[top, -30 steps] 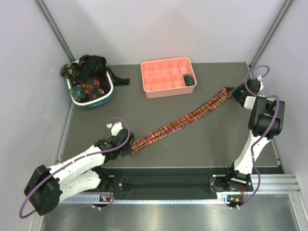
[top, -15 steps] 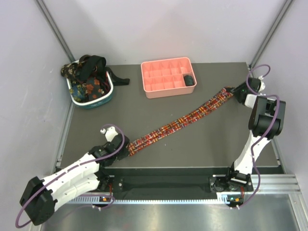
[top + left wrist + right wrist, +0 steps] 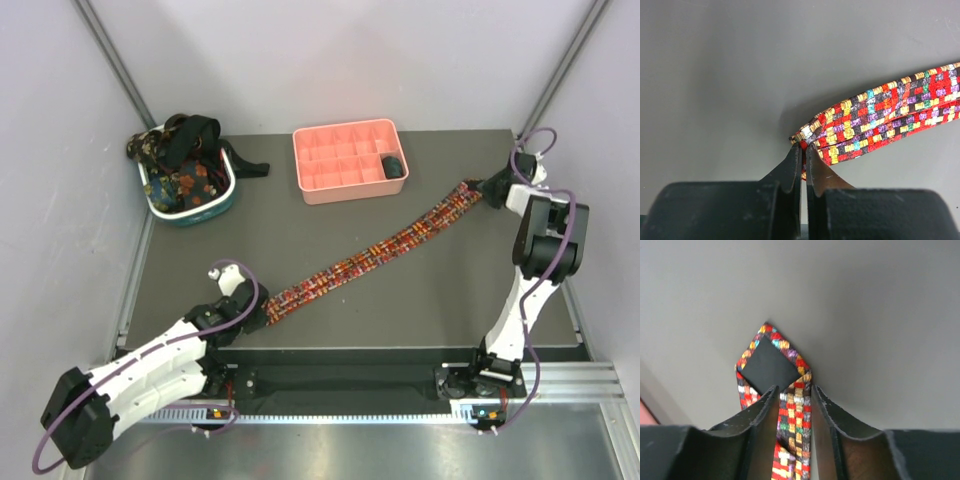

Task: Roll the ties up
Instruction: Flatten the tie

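Observation:
A red-yellow-dark plaid tie (image 3: pixel 380 245) lies stretched in a diagonal across the dark table, from near left to far right. My left gripper (image 3: pixel 262 312) is shut on its narrow end, which the left wrist view shows pinched at the fingertips of the gripper (image 3: pixel 804 146), with the tie (image 3: pixel 875 120) trailing off to the right. My right gripper (image 3: pixel 487 190) is closing on the wide end. In the right wrist view its jaws (image 3: pixel 794 389) stand open around a bunched strip of the tie (image 3: pixel 794 415). The pointed tip with its black lining (image 3: pixel 771 365) sticks out beyond them. More dark ties (image 3: pixel 185 160) are heaped in the basket.
A teal-and-white oval basket (image 3: pixel 225 197) stands at the far left corner, with a black tie end hanging over its side. A pink compartment tray (image 3: pixel 350 192) sits at the far middle with a dark roll (image 3: pixel 393 167) in one cell. The right arm stands close to the table's right edge.
My left arm has drawn back toward the near left, pulling the narrow end with it. My right gripper has barely moved at the wide end.

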Action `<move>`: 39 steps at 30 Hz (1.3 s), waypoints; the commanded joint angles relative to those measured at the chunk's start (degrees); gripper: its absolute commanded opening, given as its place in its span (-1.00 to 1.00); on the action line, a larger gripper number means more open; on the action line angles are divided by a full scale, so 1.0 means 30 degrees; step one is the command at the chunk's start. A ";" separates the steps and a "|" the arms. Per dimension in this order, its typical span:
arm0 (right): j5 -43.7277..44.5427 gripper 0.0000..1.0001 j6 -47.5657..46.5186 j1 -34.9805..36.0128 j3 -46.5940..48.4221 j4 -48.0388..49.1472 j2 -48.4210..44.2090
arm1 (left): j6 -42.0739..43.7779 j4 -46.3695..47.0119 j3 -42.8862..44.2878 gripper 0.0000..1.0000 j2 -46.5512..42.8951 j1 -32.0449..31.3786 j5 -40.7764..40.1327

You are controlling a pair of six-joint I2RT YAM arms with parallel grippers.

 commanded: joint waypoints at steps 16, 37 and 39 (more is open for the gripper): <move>0.1573 -1.00 -0.0484 0.0162 0.6101 -0.3888 0.3261 | -0.0223 0.3279 0.0321 -1.00 0.1934 0.0633 -0.0115; 0.2894 -1.00 0.2152 -0.1713 1.1992 -0.3276 0.5693 | 0.1857 0.9493 0.4395 -1.00 1.0785 0.2537 0.1498; 0.2751 -1.00 0.1860 -0.1742 1.2601 -0.3183 0.5866 | 0.1915 0.9288 0.4249 -1.00 1.0608 0.2537 0.1468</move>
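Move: The tie's far end lies just beside the right hand's part-open fingers, about 2 cm ahead, 2 cm left and 2 cm below. From the right hand, the pink box is some 36 cm left and 8 cm farther out, the dark roll in it about 25 cm left and 6 cm out. The left hand already grips the near end; the far end lies about 38 cm ahead and 54 cm to its right. The right fingers shut on the tie, pulling about 12 cm forward-right; the left keeps its grip and follows equally. ##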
